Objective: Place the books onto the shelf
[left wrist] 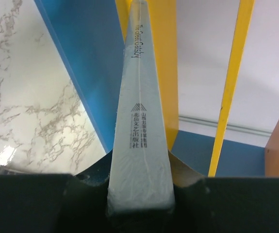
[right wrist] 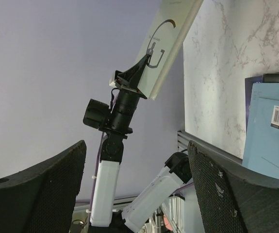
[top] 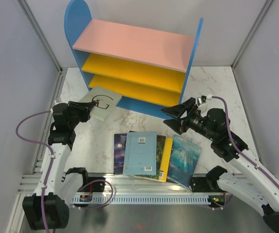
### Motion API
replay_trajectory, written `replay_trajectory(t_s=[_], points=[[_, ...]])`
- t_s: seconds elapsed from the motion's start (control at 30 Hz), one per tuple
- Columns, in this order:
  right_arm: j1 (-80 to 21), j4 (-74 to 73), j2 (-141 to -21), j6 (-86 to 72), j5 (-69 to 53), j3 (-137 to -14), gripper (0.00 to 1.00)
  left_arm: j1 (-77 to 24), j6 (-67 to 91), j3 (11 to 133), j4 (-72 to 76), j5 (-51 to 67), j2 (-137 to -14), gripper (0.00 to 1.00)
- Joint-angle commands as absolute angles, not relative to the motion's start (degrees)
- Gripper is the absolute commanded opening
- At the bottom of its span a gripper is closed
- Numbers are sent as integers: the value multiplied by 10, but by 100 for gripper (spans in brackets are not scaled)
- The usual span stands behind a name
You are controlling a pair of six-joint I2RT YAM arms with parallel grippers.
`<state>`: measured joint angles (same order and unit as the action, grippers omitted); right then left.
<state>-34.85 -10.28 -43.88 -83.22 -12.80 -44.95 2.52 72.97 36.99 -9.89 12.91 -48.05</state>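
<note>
My left gripper [top: 84,111] is shut on a grey-green book with a big "G" [top: 101,101], held just off the lower left corner of the shelf [top: 135,44]. In the left wrist view the book's spine [left wrist: 139,141] runs up between my fingers toward the blue bottom board [left wrist: 83,58] and a yellow shelf board [left wrist: 167,73]. More books lie fanned on the table: a light blue one [top: 140,153] on top, a dark one [top: 119,151], a yellow one [top: 168,158] and a teal one [top: 184,158]. My right gripper [top: 172,117] hangs open and empty above them.
The marble table [top: 212,87] is enclosed by grey walls on both sides. A metal rail [top: 144,187] runs along its near edge between the arm bases. The right wrist view shows the left arm [right wrist: 122,109] holding the book [right wrist: 162,46], and the light blue book's barcode corner [right wrist: 270,131].
</note>
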Motion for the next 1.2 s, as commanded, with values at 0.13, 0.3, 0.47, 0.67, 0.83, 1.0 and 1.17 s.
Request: replay_trajectory(t_s=[0.13, 0.3, 0.47, 0.67, 0.83, 1.0, 1.17], points=[[-334, -126, -417, -818, -139, -439, 88, 53, 814, 366, 197, 228, -540, 2], [-333, -134, -414, -818, -134, -433, 88, 54, 821, 377, 248, 239, -584, 2], [-333, -134, -406, -825, -125, -423, 88, 54, 806, 393, 262, 232, -630, 2], [-333, -137, -403, -831, -114, -417, 88, 53, 796, 405, 278, 217, -728, 2], [-333, -142, -392, -843, -103, -404, 88, 47, 806, 423, 284, 207, -801, 2], [-333, -147, -367, -859, -85, -387, 87, 26, 830, 451, 267, 150, -865, 4], [-331, -161, -344, -869, -71, -378, 87, 6, 845, 506, 255, 158, -941, 15]])
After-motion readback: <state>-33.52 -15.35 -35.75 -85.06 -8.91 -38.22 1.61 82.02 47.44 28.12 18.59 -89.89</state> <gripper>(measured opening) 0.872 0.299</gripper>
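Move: The grey book, already pinched by its near-left end, has its middle about 4 cm ahead of the left hand and 6 cm to its right. Its place, the left part of the slot between the two yellow boards, lies roughly 20 cm ahead, 8 cm right and slightly below. The shelf's left side panel stands about 18 cm ahead and 2 cm left. From the right hand that slot is some 30 cm ahead, 29 cm left and 11 cm below. The grey book is carried forward into the slot between the yellow boards, close beside the left side panel, by the left hand, which keeps its pinch. The hand travels about 15 cm forward: nearly level at first, then dipping some 4 cm midway and going on in, rolling its left side down about 10 degrees. Meanwhile the empty, open right hand sinks roughly 4 cm and drifts right, away from the shelf. ##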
